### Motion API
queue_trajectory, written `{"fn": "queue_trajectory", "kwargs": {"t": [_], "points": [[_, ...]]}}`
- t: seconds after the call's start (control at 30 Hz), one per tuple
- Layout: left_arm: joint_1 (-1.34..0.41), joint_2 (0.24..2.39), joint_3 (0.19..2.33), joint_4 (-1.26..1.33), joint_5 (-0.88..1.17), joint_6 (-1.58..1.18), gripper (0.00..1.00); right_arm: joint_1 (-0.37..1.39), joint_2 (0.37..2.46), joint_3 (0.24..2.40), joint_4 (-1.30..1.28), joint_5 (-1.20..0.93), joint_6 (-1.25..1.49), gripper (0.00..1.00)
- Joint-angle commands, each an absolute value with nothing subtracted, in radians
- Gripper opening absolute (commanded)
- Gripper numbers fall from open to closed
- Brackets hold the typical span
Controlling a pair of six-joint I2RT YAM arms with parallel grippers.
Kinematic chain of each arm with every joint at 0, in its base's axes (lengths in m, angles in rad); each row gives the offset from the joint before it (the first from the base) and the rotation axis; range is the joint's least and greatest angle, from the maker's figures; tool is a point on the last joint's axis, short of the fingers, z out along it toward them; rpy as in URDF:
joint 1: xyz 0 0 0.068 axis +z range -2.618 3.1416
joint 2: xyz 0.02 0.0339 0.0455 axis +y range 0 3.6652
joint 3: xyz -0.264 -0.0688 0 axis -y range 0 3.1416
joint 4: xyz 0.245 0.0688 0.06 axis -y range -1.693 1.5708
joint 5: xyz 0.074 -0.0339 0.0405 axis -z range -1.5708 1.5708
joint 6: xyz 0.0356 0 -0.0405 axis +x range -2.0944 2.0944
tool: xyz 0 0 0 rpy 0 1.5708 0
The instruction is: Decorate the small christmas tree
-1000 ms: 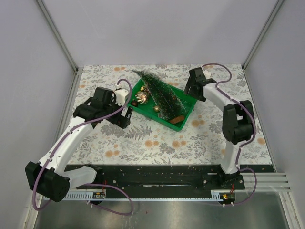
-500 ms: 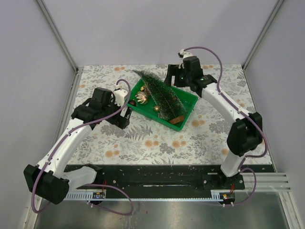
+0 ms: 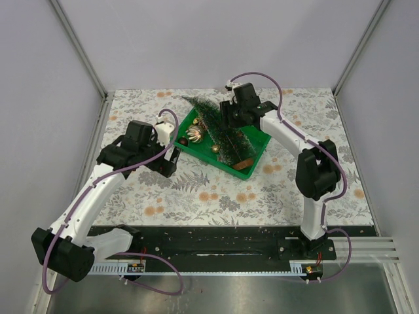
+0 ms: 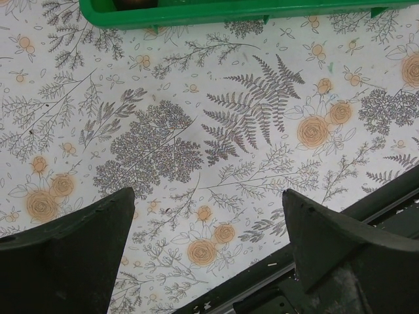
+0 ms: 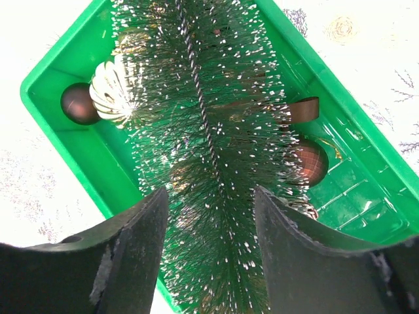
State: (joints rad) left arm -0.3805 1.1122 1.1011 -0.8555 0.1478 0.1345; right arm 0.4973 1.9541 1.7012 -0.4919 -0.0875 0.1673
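Note:
The small christmas tree [image 3: 219, 127], dark green with frosted tips, lies slantwise in the green tray [image 3: 263, 140], its tip poking over the far-left rim. My right gripper [image 3: 226, 122] hangs over its middle. In the right wrist view the fingers of this gripper [image 5: 211, 191] stand open on either side of the tree [image 5: 203, 98], touching the bristle edges. My left gripper [image 3: 171, 158] is open just left of the tray; the left wrist view shows the gripper [image 4: 206, 193] holding nothing above the floral cloth.
Ornaments lie in the tray [image 5: 91, 157]: a ribbed silver-gold ball [image 5: 111, 91], a dark brown ball [image 5: 78, 103] and a red-brown ball [image 5: 308, 161]. The tray's near wall [image 4: 229, 10] shows at the top of the left wrist view. Grey walls enclose the table.
My right arm has swung from the tray's far-right corner leftward over the tree, and its jaws have narrowed around the bristles. The left arm has barely moved.

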Motion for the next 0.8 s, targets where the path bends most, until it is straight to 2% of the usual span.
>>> {"fn": "queue_trajectory", "kwargs": {"t": [0.0,0.2,0.3,0.4,0.5,0.77], "points": [[-0.383,1.081,1.129,-0.841,0.115,0.144,0.99,0.511,1.977,1.747,-0.479,-0.069,0.153,0.61],[-0.382,1.072,1.123,-0.844,0.110,0.146,0.99,0.511,2.016,1.746,-0.482,-0.058,0.150,0.58],[-0.383,1.068,1.123,-0.842,0.109,0.146,0.99,0.512,2.026,1.747,-0.480,-0.055,0.152,0.49],[-0.383,1.062,1.115,-0.841,0.104,0.144,0.99,0.512,2.007,1.732,-0.459,-0.040,0.167,0.21],[-0.383,1.055,1.111,-0.842,0.095,0.147,0.99,0.514,1.945,1.691,-0.407,-0.032,0.190,0.01],[-0.382,1.034,1.103,-0.842,0.058,0.137,0.99,0.581,1.689,1.567,-0.304,0.052,0.244,0.00]]}}
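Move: The tree lies slantwise across the green tray under the open right fingers. Its stem runs about 5 cm below them, with the tree's middle about 1 cm ahead and 1 cm left. The gold fluted ornament sits roughly 12 cm left and 3 cm ahead, with the dark ball some 16 cm left and 1 cm ahead. The brown ball is about 4 cm ahead and 4 cm right; all three are some 11 cm down. From the left hand the tree is about 19 cm ahead, 20 cm right and 8 cm below. Pinching the tree by its stem, the right fingers go from about two-thirds open to shut. The hand first sinks nearly 4 cm straight down into the branches and closes at the bottom. It then rises about 3.5 cm with the tree in its grip, easing back about 1 cm at the end, the wrist hardly turning. ##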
